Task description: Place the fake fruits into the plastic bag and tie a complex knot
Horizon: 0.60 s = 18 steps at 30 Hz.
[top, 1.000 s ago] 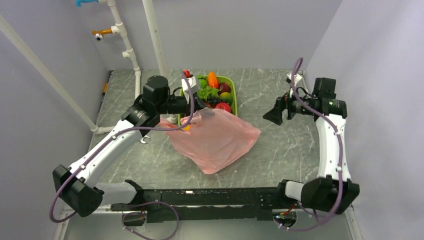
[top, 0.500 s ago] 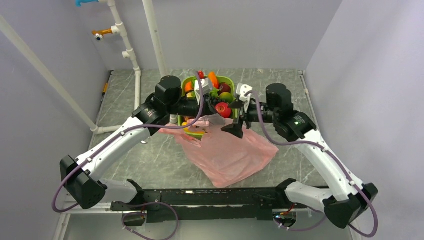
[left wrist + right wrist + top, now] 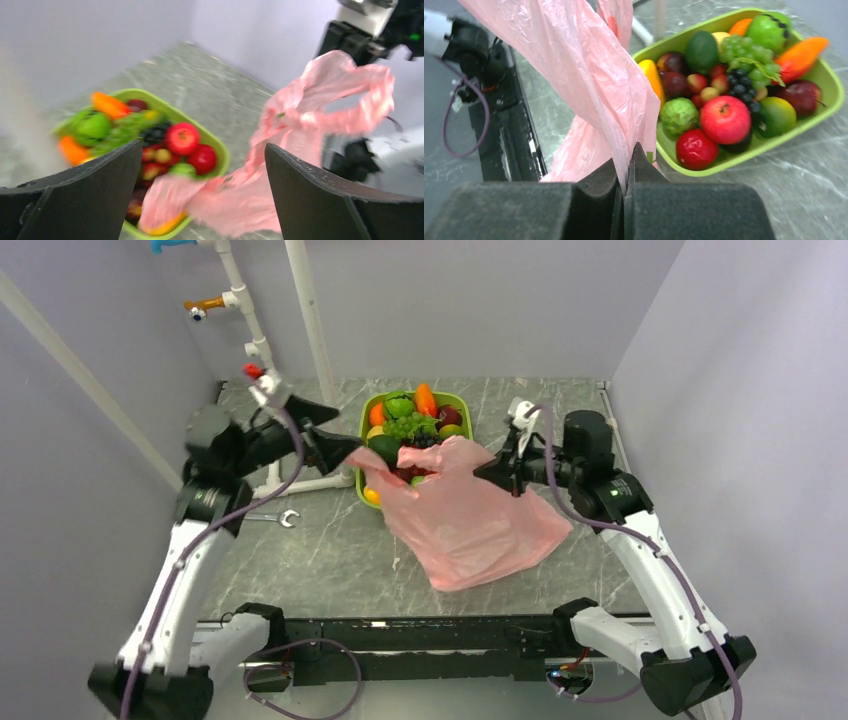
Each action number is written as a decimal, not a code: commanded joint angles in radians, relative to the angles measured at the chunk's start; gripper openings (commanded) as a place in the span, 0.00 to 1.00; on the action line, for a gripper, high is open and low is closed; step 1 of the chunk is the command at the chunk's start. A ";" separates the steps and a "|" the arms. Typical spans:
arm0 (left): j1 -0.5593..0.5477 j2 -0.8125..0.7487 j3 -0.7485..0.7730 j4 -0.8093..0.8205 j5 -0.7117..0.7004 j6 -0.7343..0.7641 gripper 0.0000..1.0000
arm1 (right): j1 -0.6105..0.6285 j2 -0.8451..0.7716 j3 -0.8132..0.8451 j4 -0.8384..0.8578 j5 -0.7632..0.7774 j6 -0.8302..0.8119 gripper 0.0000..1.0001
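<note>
The pink plastic bag (image 3: pixel 470 525) hangs from my right gripper, its mouth over the near end of the lime-green tray (image 3: pixel 465 418). The fake fruits (image 3: pixel 412 422) are piled in that tray: red apples (image 3: pixel 724 119), grapes, an avocado and orange pieces. My right gripper (image 3: pixel 482 473) is shut on the bag's upper edge (image 3: pixel 589 75), the film pinched between its pads (image 3: pixel 626 175) and held up. My left gripper (image 3: pixel 340 430) hangs open left of the tray, at the bag's edge, with nothing held between its fingers (image 3: pixel 200 195). A knot is not in view.
A small wrench (image 3: pixel 272 518) lies on the table left of the bag. White pipes (image 3: pixel 262 350) run along the back left, one lying on the table beside the tray. The black rail (image 3: pixel 400 635) spans the near edge.
My left gripper let go of the bag, opened and swung back to the left. My right gripper closed on the bag's edge and drew it a little to the right.
</note>
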 commanded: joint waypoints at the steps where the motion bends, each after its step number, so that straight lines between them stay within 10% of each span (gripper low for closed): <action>1: 0.186 -0.156 -0.064 -0.062 -0.113 0.039 1.00 | -0.088 -0.036 0.042 0.069 -0.084 0.132 0.00; 7: 0.237 -0.165 -0.302 0.087 0.193 -0.207 1.00 | -0.152 -0.073 0.032 0.166 -0.171 0.257 0.00; 18: -0.121 0.010 -0.324 0.377 0.086 -0.303 1.00 | -0.168 -0.083 0.064 0.250 -0.289 0.423 0.00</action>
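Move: The left gripper is empty and wide open. The loose left edge of the plastic bag hangs about 5 cm to its right, 3 cm back and 5 cm below. The basket of fake fruits sits some 9 cm ahead, 9 cm to the right and 32 cm down, and the right gripper is about 19 cm to the right. From the right gripper, already shut on the bag, that loose edge is about 14 cm left, 1 cm ahead and 2 cm higher. Let the left gripper finish its swing about 7 cm outward to the left, then bring it back to the right and down to the bag's loose left edge, ending about 12 cm lower and slightly nearer the base. Roll its front side down some 20 degrees and keep its fingers wide open. Meanwhile keep the right pinch on the bag, raise it steadily and tilt those fingers upward. ##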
